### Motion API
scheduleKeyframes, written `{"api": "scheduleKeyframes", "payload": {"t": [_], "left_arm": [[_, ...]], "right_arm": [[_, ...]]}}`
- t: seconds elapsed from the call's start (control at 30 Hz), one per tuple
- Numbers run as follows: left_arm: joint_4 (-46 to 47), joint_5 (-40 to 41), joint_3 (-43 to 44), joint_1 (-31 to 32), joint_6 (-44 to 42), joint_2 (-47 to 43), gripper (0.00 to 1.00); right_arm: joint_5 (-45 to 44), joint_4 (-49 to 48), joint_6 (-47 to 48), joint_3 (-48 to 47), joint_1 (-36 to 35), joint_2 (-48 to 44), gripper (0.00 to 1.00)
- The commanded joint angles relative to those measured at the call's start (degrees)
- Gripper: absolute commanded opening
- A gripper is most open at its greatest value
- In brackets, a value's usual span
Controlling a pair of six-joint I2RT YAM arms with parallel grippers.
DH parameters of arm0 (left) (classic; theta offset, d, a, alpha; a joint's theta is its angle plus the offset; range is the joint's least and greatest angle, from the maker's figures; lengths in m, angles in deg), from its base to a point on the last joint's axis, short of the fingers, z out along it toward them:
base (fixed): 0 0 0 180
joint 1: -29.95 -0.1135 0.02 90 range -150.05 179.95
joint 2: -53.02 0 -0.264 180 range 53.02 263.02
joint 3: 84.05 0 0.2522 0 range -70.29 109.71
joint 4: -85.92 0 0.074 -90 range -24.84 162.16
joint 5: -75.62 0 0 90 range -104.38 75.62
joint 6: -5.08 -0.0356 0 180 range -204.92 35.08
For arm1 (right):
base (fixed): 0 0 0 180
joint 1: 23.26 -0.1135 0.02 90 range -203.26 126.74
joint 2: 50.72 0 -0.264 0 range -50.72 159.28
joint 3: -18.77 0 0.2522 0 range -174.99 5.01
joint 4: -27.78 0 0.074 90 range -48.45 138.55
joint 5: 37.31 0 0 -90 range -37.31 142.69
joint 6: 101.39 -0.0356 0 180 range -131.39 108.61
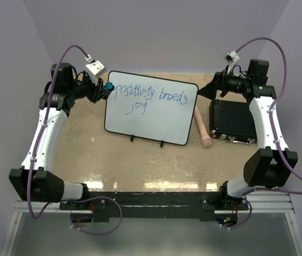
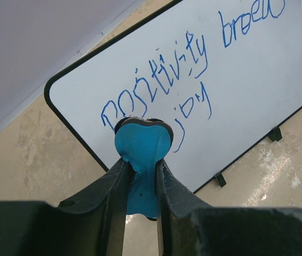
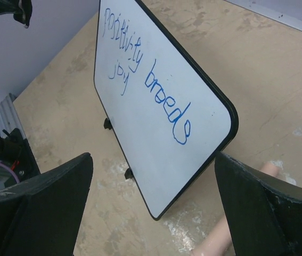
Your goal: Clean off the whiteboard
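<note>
The whiteboard point(image 1: 156, 114) stands tilted on small black feet at mid-table, with blue handwriting "positivity breeds joy" across its upper part. My left gripper point(image 1: 104, 88) is shut on a blue eraser point(image 1: 108, 85) at the board's top left corner. In the left wrist view the blue eraser point(image 2: 143, 143) sits between the fingers of the left gripper point(image 2: 140, 162), its head over the first letters on the whiteboard point(image 2: 246, 90). My right gripper point(image 1: 208, 89) hovers open just off the board's upper right corner. In the right wrist view the right gripper point(image 3: 153, 181) frames the whiteboard point(image 3: 156, 133), holding nothing.
A black rectangular box point(image 1: 231, 120) lies to the right of the board, under the right arm. A pale beige cylinder point(image 1: 203, 128) lies between board and box, and the beige cylinder point(image 3: 220, 240) shows low in the right wrist view. Walls close in behind and at both sides.
</note>
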Motion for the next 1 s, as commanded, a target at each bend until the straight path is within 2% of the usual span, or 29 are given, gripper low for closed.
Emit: {"api": "scheduleKeyframes", "payload": {"t": [0.0,0.1,0.23,0.43,0.6,0.77,0.97], "left_arm": [[0.0,1.9,2.1,0.2,-2.4,0.6,0.0],[0.7,2.9,1.3,0.3,-3.7,0.7,0.0],[1.8,3.8,1.3,0.7,-5.1,1.5,0.0],[1.5,3.5,1.7,1.4,-5.1,2.9,0.0],[1.3,2.4,0.8,1.8,-4.5,3.7,0.0],[3.6,2.7,-0.4,1.9,1.0,4.4,0.0],[4.0,4.5,2.1,1.9,8.2,7.8,0.0]], "right_arm": [[1.3,1.2,1.7,-2.2,1.9,2.1,0.99],[7.0,6.9,8.8,-4.4,3.7,5.6,0.99],[8.7,10.9,14.2,-6.9,5.4,10.9,0.98],[8.0,8.8,15.4,-4.5,5.5,13.8,0.95],[11.5,8.3,16.6,-4.0,5.4,18.0,0.86],[16.6,16.3,24.5,-8.5,4.1,22.3,0.78],[17.4,24.2,31.3,-14.0,1.5,28.3,0.73]]}}
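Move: The left hand already grips the eraser; the start of "positivity" lies about 8 cm ahead, 4 cm right and 12 cm below, with "joy" 6 cm ahead, 11 cm right and 17 cm below. From the right hand, the whiteboard's right edge is some 2 cm ahead, 6 cm left and 15 cm below; the pink tube lies about 1 cm ahead, 1 cm right and 29 cm below, the black case 2 cm ahead, 22 cm right, 28 cm below. Right hand sinks some 13 cm towards the whiteboard's right edge, fingers narrowing; left eases eraser 5 cm down and forward. ##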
